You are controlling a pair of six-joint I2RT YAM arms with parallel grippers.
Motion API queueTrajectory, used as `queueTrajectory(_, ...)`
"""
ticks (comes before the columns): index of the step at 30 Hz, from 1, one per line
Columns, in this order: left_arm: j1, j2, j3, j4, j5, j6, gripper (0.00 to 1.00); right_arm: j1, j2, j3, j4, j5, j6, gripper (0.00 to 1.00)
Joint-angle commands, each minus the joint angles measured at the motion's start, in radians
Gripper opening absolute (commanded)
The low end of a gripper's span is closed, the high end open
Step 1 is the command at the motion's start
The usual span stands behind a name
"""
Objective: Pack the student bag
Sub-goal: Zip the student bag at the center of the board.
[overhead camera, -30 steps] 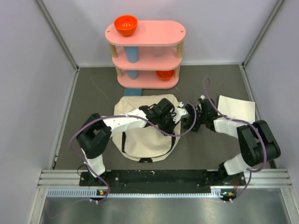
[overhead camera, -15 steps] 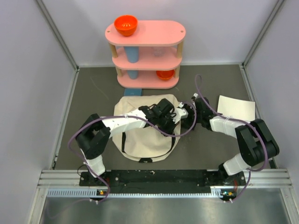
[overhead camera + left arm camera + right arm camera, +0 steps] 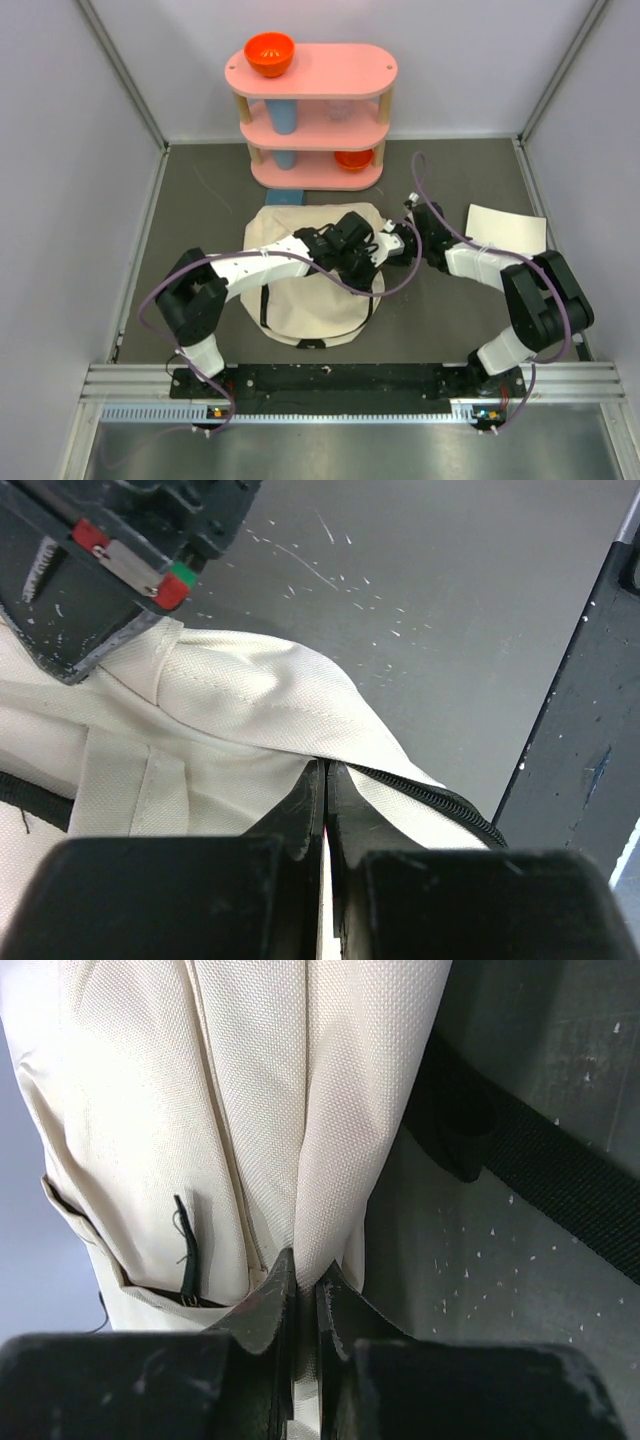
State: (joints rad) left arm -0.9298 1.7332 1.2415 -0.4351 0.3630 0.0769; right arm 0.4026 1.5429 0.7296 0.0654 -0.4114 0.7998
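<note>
The student bag (image 3: 300,295), a cream canvas backpack with black straps, lies flat mid-table. My left gripper (image 3: 370,252) reaches across it to the middle of its right edge. In the left wrist view this gripper (image 3: 327,772) is shut on a fold of the cream fabric (image 3: 250,700) beside the black zipper (image 3: 430,795). My right gripper (image 3: 396,246) meets the same edge from the right. In the right wrist view it (image 3: 305,1268) is shut on a ridge of the bag's cloth (image 3: 250,1080), with a black strap (image 3: 540,1170) lying on the grey table to the right.
A pink three-tier shelf (image 3: 312,115) stands at the back with an orange bowl (image 3: 270,53) on top, a blue cup (image 3: 284,118) in the middle and another orange bowl (image 3: 353,159) below. A blue flat item (image 3: 284,197) lies behind the bag; a white sheet (image 3: 506,230) lies right.
My right gripper has moved left to the bag's right edge and shut on its fabric. The left gripper keeps its grip in nearly the same place.
</note>
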Motion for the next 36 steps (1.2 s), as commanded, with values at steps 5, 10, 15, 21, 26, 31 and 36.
queueTrajectory(5,-0.05,-0.109,-0.011,-0.042,0.04,-0.049,0.0,-0.004,0.031,0.042,0.08,0.189,0.082,0.0)
queueTrajectory(10,-0.098,-0.196,-0.095,-0.034,0.027,-0.112,0.0,-0.041,0.083,0.018,0.191,0.195,0.166,0.0)
queueTrajectory(15,-0.129,-0.26,-0.132,-0.047,0.011,-0.16,0.0,-0.051,0.095,0.01,0.255,0.158,0.18,0.0)
queueTrajectory(21,-0.138,-0.281,-0.185,-0.012,-0.016,-0.219,0.0,-0.064,0.002,-0.013,0.159,0.079,0.093,0.46)
queueTrajectory(26,-0.138,-0.224,-0.133,-0.01,-0.039,-0.232,0.0,-0.064,-0.234,-0.058,-0.077,0.137,-0.013,0.75)
queueTrajectory(31,-0.141,-0.208,-0.117,0.001,-0.048,-0.223,0.0,0.014,-0.38,-0.024,-0.315,0.175,-0.086,0.75)
queueTrajectory(36,-0.141,-0.218,-0.113,0.001,-0.093,-0.21,0.0,0.083,-0.356,0.007,-0.423,0.172,-0.074,0.71)
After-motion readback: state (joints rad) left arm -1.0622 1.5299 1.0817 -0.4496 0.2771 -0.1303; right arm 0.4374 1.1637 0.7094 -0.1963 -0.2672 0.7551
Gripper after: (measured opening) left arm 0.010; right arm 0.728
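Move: The left hand already has the bag's zip pull between its shut fingers; the zip's near stretch runs from there to the bag's near right corner, about 9 cm back, 3 cm left and a little lower. The bag's middle is some 14 cm left and 3 cm ahead of that hand, the black tab on its near edge 14 cm left and 13 cm back. From the right hand, pinching the bag's side fold, the pull lies about 10 cm back, level sideways. The left hand keeps its shut grip on the zip pull and draws it back along the bag's right side towards the near corner, about 7 cm, veering slightly left and arching up a little before easing down. The right hand at first keeps the side fold pinched as a counter-hold, edging about 1 cm forward and down, then opens wide, lets the fold go and lifts some 7 cm clear, drawing off to the right and slightly back. ##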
